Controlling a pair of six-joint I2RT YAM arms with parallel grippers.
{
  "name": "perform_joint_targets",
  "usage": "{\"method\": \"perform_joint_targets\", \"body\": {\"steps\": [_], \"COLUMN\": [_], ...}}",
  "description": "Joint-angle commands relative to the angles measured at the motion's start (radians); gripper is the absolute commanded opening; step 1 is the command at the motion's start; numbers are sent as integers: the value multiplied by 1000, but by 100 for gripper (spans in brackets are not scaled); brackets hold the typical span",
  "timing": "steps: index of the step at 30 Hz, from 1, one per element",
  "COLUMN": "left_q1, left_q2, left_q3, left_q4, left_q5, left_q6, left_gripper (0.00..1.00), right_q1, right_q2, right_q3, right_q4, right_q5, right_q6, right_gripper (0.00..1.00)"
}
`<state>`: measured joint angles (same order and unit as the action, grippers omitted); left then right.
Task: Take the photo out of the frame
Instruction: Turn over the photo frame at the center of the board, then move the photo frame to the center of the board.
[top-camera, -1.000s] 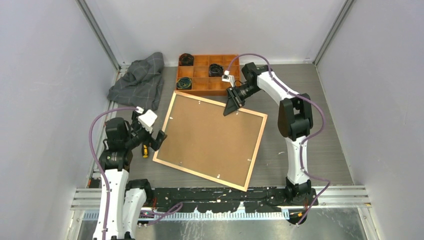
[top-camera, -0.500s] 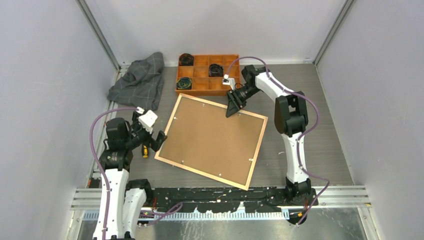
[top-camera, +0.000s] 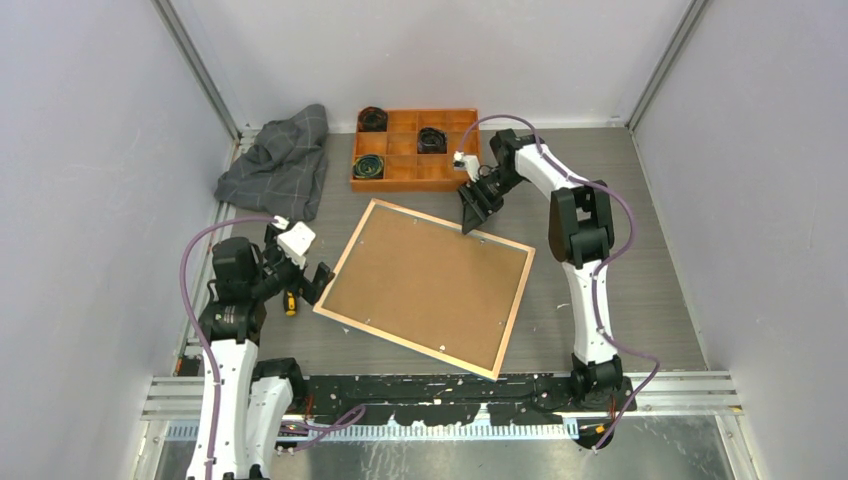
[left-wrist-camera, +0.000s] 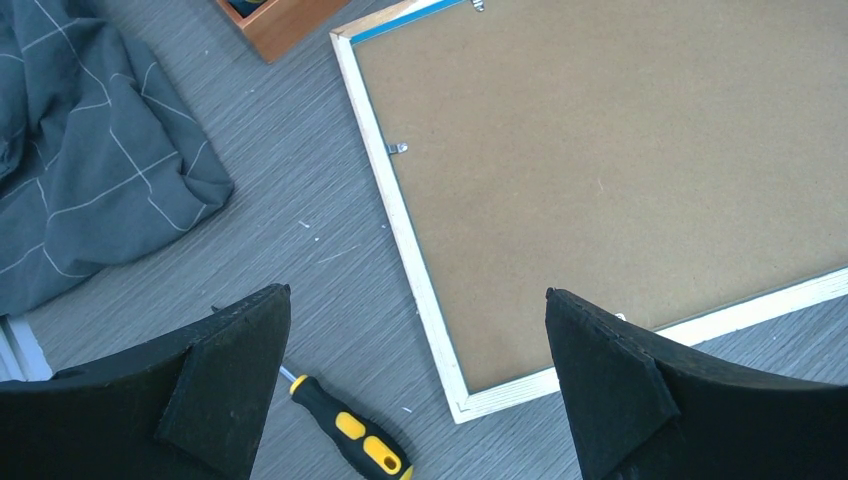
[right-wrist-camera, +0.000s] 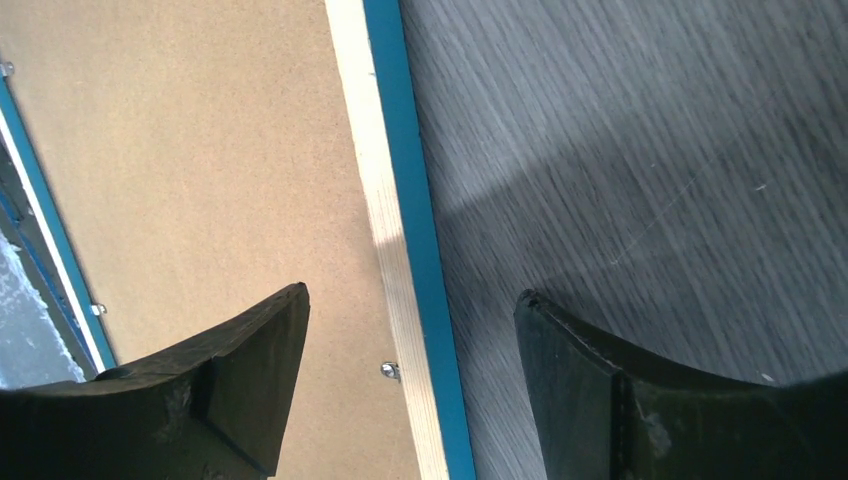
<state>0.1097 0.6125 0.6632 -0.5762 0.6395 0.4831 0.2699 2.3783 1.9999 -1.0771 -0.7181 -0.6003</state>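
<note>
The frame (top-camera: 343, 256) lies face down on the table, its wood rim and plain brown backing board (top-camera: 430, 285) facing up. The photo is hidden under the board. My right gripper (top-camera: 474, 212) is open over the frame's far edge. In the right wrist view its fingers straddle the wood rim (right-wrist-camera: 385, 200) and blue border (right-wrist-camera: 400, 150) without touching them, the right gripper (right-wrist-camera: 408, 295) wide. My left gripper (top-camera: 318, 280) hangs open beside the frame's near left corner (left-wrist-camera: 470, 395); in the left wrist view the left gripper (left-wrist-camera: 418, 292) holds nothing.
A black and yellow screwdriver (left-wrist-camera: 345, 425) lies on the table just left of the frame's corner. A grey cloth (top-camera: 280, 160) is bunched at the far left. An orange compartment tray (top-camera: 410, 185) stands just behind the frame. Small metal tabs (right-wrist-camera: 388, 371) hold the board.
My right gripper has opened and let go of the frame's far edge. That edge has come down and the frame has shifted slightly towards the near right. The left arm has stayed put.
</note>
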Motion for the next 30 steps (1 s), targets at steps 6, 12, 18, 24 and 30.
{"method": "perform_joint_targets", "body": {"steps": [6,12,18,24,30], "left_q1": [6,6,7,7,7], "left_q2": [-25,-30,-38,-82,-148], "left_q3": [-11,-14,0,30,38], "left_q4": [9,20,-6,-66,-137], "left_q5": [6,-27,-46,-92,-116], "left_q6": [14,5,11,41,45], "left_gripper": [100,100,100,100,100], "right_q1": [22,205,582,912,988], "right_q2": [-303,-687,-1010,-1050,-1001], "right_q3": [-159,-674,-1020,-1118,-1102], "right_q4": [120,418,527,505,465], "right_q5": [210,603,792,902,798], "right_q6": [44,20,53,131,177], "right_gripper": [88,100,100,100,100]}}
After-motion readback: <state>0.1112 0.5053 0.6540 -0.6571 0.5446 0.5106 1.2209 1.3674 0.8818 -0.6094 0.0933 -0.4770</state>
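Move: The turned-over photo frame lies flat, its middle about 11 cm back and 8 cm to the left of my right hand, roughly 1 cm lower; my open fingers straddle its far edge. The orange tray stands some 19 cm ahead and 11 cm left of this hand, the screwdriver about 11 cm back and 35 cm left. From my left hand the frame's middle is about 4 cm ahead, 20 cm right and 16 cm below. I open my right fingers the rest of the way, lift clear of the frame's far edge, at first drifting slightly right, then swing back fast across the board, some 28 cm in all, ending about 4 cm higher over the near edge by its right-hand corner. On the way the wrist turns some 55 degrees until the fingers point steeply down. My empty left hand eases a couple of centimetres back and left. ##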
